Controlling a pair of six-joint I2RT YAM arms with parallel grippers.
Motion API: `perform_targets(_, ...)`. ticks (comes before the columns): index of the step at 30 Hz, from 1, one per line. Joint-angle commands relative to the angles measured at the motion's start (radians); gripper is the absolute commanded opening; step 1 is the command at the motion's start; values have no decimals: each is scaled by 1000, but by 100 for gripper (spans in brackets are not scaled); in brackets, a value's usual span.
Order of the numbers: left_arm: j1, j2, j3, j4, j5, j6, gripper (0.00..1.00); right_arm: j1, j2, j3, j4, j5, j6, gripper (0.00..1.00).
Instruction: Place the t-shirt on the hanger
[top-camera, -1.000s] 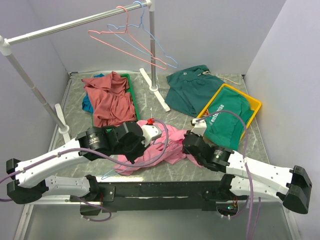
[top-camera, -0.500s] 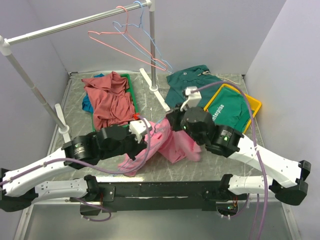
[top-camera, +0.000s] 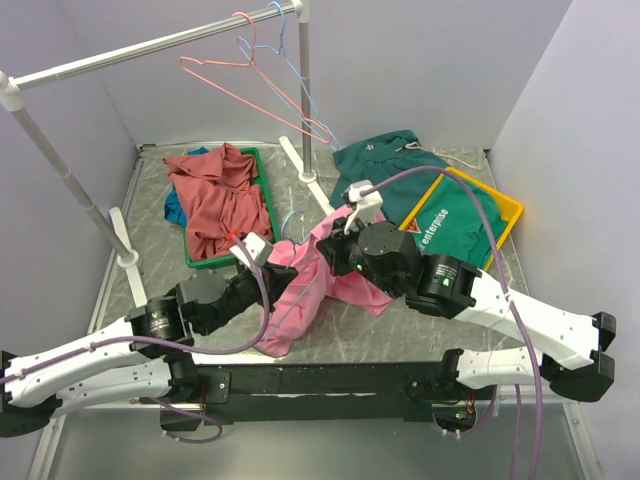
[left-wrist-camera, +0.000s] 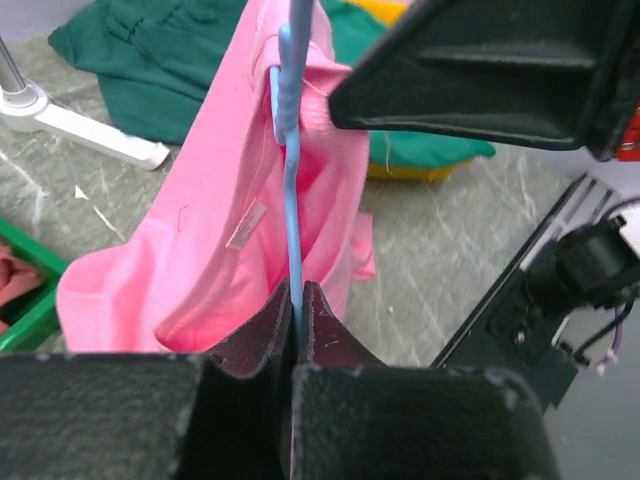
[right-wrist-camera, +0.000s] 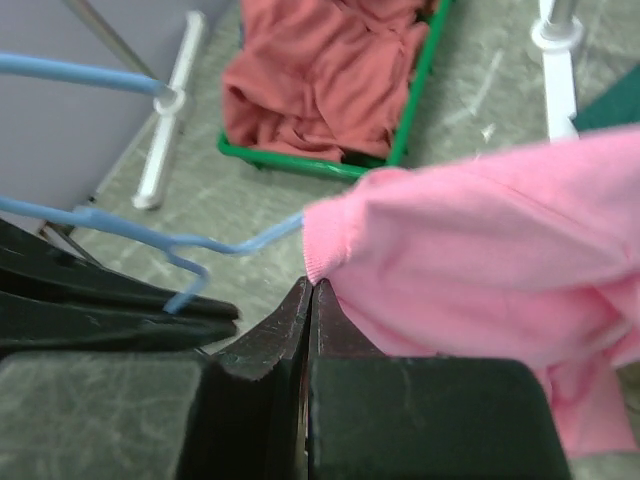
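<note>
The bright pink t-shirt (top-camera: 300, 295) hangs bunched between both grippers, above the table's middle. My left gripper (top-camera: 283, 268) is shut on the light-blue wire hanger (top-camera: 292, 216), whose hook sticks up behind the cloth. In the left wrist view the hanger wire (left-wrist-camera: 293, 215) runs up from the shut jaws (left-wrist-camera: 296, 292) into the t-shirt (left-wrist-camera: 190, 265). My right gripper (top-camera: 335, 250) is shut on a ribbed edge of the t-shirt (right-wrist-camera: 470, 250), with its jaws (right-wrist-camera: 311, 288) closed on the hem. The hanger wire (right-wrist-camera: 140, 235) enters the cloth just left of them.
A green tray (top-camera: 264, 190) holds a brick-red shirt (top-camera: 215, 195) at the back left. Dark green shirts lie at the back (top-camera: 385, 175) and in a yellow tray (top-camera: 508, 212). The rack post (top-camera: 305, 100) stands behind, and its rail carries a pink hanger (top-camera: 240, 85) and another blue one (top-camera: 290, 60).
Both grippers have lifted the t-shirt and hanger off the table and moved toward the back. The right arm swung in from the right to the middle.
</note>
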Motion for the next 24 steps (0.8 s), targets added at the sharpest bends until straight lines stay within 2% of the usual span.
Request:
perform_targets(1,-5,-57,-102,355,-60,-47,1,-31,-82,-66,39,-52,-10,1)
perform_targets(4,-5,-9,-127,415,-26,-27,1,-30,-111,-155,72,-118,-25,5)
perform_targets(7,-5,60,-122,450,-12,-13,1,-28,-145,-241,73,-141,-39,13)
perform_targets(10,-5,72,-170,568,-17,-16,1,-28,-185,-279,49,-71,-57,27)
perform_targets(11,-5,72,-183,596,-21,-17,1,-28,-202,-286,53,-57,-79,38)
perform_targets(14,-5,105,-179,619,0,-2,1,-28,-274,-301,98,-39,-134,59)
perform_targets(17,-4,148,-153,587,1,4,1,-28,-340,-309,174,-68,-211,65)
perform_targets(24,18,187,-141,569,87,-33,1,-28,-318,-290,316,-140,-362,66)
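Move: The pink T-shirt's neckline is in the right fingertips, already drawn over the hanger's far shoulder. The blue hanger's neck is about 4 cm to the right hand's left and level with it; the shirt's body hangs some 7 cm back, 2 cm left and 12 cm below. The green basket is roughly 24 cm left, 20 cm ahead and 25 cm lower. From the left hand, still gripping the hanger, the neck lies about 5 cm ahead, 2 cm right and slightly above. The T-shirt's neckline is carried down and rightward by the right hand, which sinks about 7 cm, opens its fingers wide and lets go, then climbs back some 8 cm, still drifting right and tilting its fingers up roughly 15 degrees. Meanwhile the left hand keeps its grip on the hanger and carries it about 5 cm right, lowering it and easing it slightly forward into the shirt. ##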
